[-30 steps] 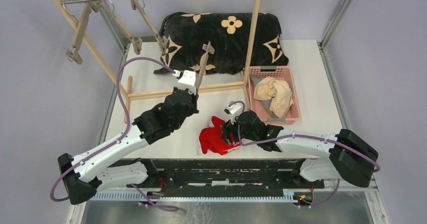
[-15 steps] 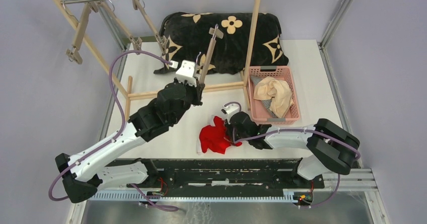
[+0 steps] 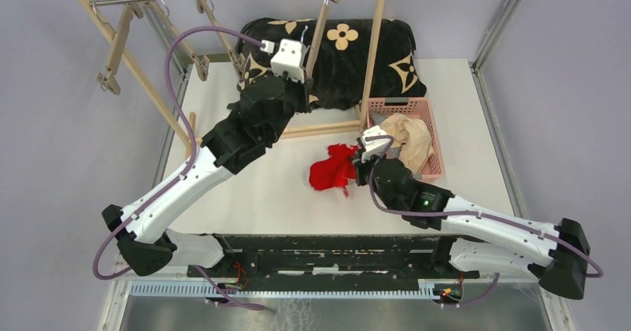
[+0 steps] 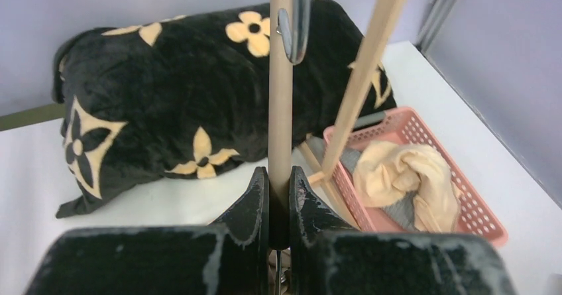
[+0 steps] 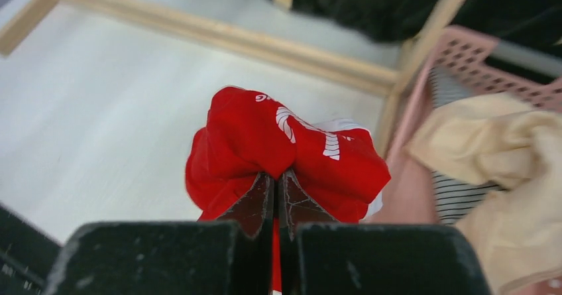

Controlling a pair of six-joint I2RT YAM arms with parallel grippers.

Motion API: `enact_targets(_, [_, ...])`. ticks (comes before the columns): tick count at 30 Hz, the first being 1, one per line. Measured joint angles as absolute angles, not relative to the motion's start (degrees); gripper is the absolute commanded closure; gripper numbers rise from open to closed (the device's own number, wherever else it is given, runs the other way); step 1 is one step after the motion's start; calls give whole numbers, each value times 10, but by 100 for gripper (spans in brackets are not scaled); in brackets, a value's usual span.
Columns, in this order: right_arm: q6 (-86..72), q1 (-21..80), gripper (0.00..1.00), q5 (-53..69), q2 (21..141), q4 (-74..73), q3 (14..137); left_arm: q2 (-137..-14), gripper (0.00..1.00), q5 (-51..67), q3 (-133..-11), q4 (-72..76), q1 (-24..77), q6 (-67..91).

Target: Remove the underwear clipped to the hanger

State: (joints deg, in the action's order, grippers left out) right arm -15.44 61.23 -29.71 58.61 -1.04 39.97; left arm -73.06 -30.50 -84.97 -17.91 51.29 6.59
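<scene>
The bright red underwear (image 5: 252, 132) hangs bunched from my right gripper (image 5: 277, 176), which is shut on its cloth. In the top view this red underwear (image 3: 332, 169) is just left of the pink basket (image 3: 435, 134), with the right gripper (image 3: 359, 169) beside it. Pale beige underwear (image 3: 409, 137) and grey-and-white striped underwear (image 5: 464, 199) lie in the basket. My left gripper (image 4: 279, 176) is shut on the bare wooden hanger (image 4: 281, 76), holding it upright. Its metal clip (image 4: 296, 23) is at the top. From above, the hanger (image 3: 318, 26) reaches up towards the rack's rail.
A black cushion (image 3: 327, 56) with tan flowers lies at the back of the table. The wooden rack (image 3: 376, 41) stands over it, its base bar (image 3: 327, 130) on the table. Three more hangers (image 3: 119, 45) hang on the rail at the left.
My right gripper shut on the red underwear and lifted it. My left arm lifted the hanger up and back towards the rail.
</scene>
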Motion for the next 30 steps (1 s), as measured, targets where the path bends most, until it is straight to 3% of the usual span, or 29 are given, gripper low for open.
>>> enact_targets(7, [-55,607,99,-450,520,-19,470,-769,97,-242,-901,-213,413,67])
enact_targets(12, [15,560,99,-502,512,0,504,-774,97,-223,-904,-229,396,67])
enact_targets(20, [42,410,99,-498,526,6,529,-774,97,-208,-914,-243,398,67])
enact_targets(30, [-3,341,99,-414,653,-5,538,-777,97,-208,-952,-256,386,67])
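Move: The pink basket, where the red underwear is being taken, lies about 18 cm ahead of the right hand, 17 cm to its right and 15 cm below. The cream underwear lies in its middle. The rack's right post stands some 15 cm ahead and 4 cm right of that hand. For the left hand, the rail is about 11 cm ahead and 14 cm above; the nearest hanging empty hanger is 13 cm ahead, 19 cm left. The red underwear, still pinched in the right fingers, is swept up some 14 cm and about 17 cm right while going forward, then on forward and down about 7 cm over the basket, the hand turning some 35 degrees clockwise. The empty hanger, kept in the left grip, goes forward and left towards the rail, pauses, then rises slightly. ##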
